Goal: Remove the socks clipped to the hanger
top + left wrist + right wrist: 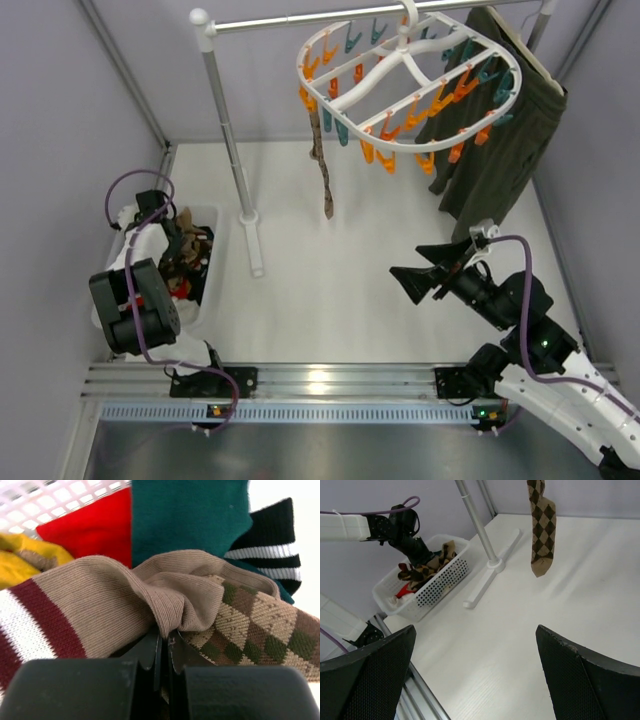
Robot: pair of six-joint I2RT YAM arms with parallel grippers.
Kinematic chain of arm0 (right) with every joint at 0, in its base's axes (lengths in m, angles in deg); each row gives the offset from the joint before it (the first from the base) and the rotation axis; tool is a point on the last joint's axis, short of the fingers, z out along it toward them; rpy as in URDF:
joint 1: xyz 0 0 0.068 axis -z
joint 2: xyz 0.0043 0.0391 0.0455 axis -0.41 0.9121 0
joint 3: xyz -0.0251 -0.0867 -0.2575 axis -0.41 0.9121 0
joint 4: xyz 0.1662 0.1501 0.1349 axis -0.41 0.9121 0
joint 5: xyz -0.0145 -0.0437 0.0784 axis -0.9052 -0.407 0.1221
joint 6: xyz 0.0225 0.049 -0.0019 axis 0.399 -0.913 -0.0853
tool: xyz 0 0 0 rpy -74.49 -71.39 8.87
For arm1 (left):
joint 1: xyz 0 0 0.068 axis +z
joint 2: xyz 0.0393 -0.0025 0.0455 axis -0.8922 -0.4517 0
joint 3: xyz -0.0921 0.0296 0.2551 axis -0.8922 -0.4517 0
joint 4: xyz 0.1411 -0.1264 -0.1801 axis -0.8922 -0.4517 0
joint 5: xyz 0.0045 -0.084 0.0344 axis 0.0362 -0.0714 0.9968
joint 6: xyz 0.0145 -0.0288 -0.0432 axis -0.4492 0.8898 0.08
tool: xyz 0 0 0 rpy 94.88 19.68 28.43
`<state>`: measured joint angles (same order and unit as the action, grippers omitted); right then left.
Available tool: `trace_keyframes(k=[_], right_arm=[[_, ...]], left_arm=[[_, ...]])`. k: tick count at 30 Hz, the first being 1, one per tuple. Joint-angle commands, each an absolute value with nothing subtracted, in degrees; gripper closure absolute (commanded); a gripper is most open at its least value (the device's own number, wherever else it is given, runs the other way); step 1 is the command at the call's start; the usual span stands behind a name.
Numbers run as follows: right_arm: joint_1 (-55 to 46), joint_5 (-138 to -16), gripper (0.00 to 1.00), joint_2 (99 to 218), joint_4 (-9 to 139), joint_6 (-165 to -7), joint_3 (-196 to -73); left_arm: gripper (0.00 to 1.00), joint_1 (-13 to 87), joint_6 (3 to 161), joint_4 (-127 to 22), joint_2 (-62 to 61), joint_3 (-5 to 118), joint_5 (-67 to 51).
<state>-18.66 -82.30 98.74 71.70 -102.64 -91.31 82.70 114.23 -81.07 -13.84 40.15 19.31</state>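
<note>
The white oval hanger (404, 50) with orange and teal clips hangs from the rail. One brown argyle sock (322, 165) (541, 530) dangles from a clip at its left side. My left gripper (185, 245) (167, 637) is down in the white basket (212, 290), shut on a fold of a tan sock with red and white stripes (90, 610). An argyle sock (250, 625) lies beside that fold. My right gripper (405, 259) (475, 628) hovers open over the table, right of and below the hanging sock, with nothing between its fingers.
The white rail stand (228, 140) (477, 525) rises between the basket (440, 587) and the hanging sock, its foot on the table. A dark olive garment (500, 150) hangs at the back right. Red (95, 527), teal (185, 520), black striped (272, 540) and yellow (20, 560) socks fill the basket.
</note>
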Motion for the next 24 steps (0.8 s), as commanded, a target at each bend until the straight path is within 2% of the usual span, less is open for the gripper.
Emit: trace_keyframes(k=[1,4,5,6,8,9,10,11,15,21,24], right_arm=[[-17.89,-83.49,0.01,97.17,73.99,-100.6,-92.22],[-17.89,-83.4,0.0,96.12,73.73,-100.69,-91.96],[-17.89,-83.4,0.01,96.03,73.64,-100.77,-91.78],[-17.89,-83.4,0.01,96.03,73.55,-100.86,-91.69],[-17.89,-83.49,0.01,96.55,73.46,-101.04,-91.69],[-17.89,-83.49,0.01,96.64,73.46,-101.13,-91.69],[-17.89,-83.49,0.01,96.73,73.46,-101.21,-91.69],[-17.89,-83.49,0.01,96.73,73.55,-101.21,-91.87],[-17.89,-83.75,0.0,96.03,74.69,-100.95,-92.31],[-17.89,-84.72,0.01,93.4,76.71,-100.42,-92.75],[-17.89,-86.47,0.01,92.69,77.33,-100.16,-93.1]], left_arm=[[0.99,83.71,118.86,-82.78,-12.57,36.57,23.62],[0.78,83.71,117.11,-82.87,-8.18,37.53,22.92],[0.67,83.63,116.41,-82.87,-5.82,37.79,22.66],[0.47,83.71,115.36,-83.05,-4.58,38.49,22.3],[0.29,83.63,114.47,-82.96,-0.81,39.11,21.17],[0.16,83.63,113.95,-82.87,0.35,39.2,19.33],[0.11,83.63,113.68,-82.96,1.32,39.46,18.1],[0.02,83.54,113.16,-82.87,3.24,39.55,16.95],[0.02,81.44,110.17,-83.05,9.31,38.86,14.13],[0.02,75.55,109.02,-83.05,23.19,35.95,16.75],[0.01,63.19,110.24,-82.7,26.37,36.21,23.96]])
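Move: My left hand is down inside the laundry basket, fingers still shut on the tan striped sock; the basket's middle is about 5 cm back, 2 cm left and 3 cm below. The teal sock lies roughly 4 cm ahead and 6 cm left, the checkered sock some 3 cm ahead and 4 cm right, and the rack post's base about 8 cm ahead and 19 cm right. From my right hand the basket's middle is some 58 cm left, 11 cm ahead and 26 cm below. I spread my left fingers wide to let go of the tan striped sock, then lift that hand up and out of the basket by about 18 cm, straight up at first, later swinging some 7 cm to the right as well. The wrist tips up around 30 degrees from its downward point and turns a little clockwise, the fingers staying open and clear of the socks. ##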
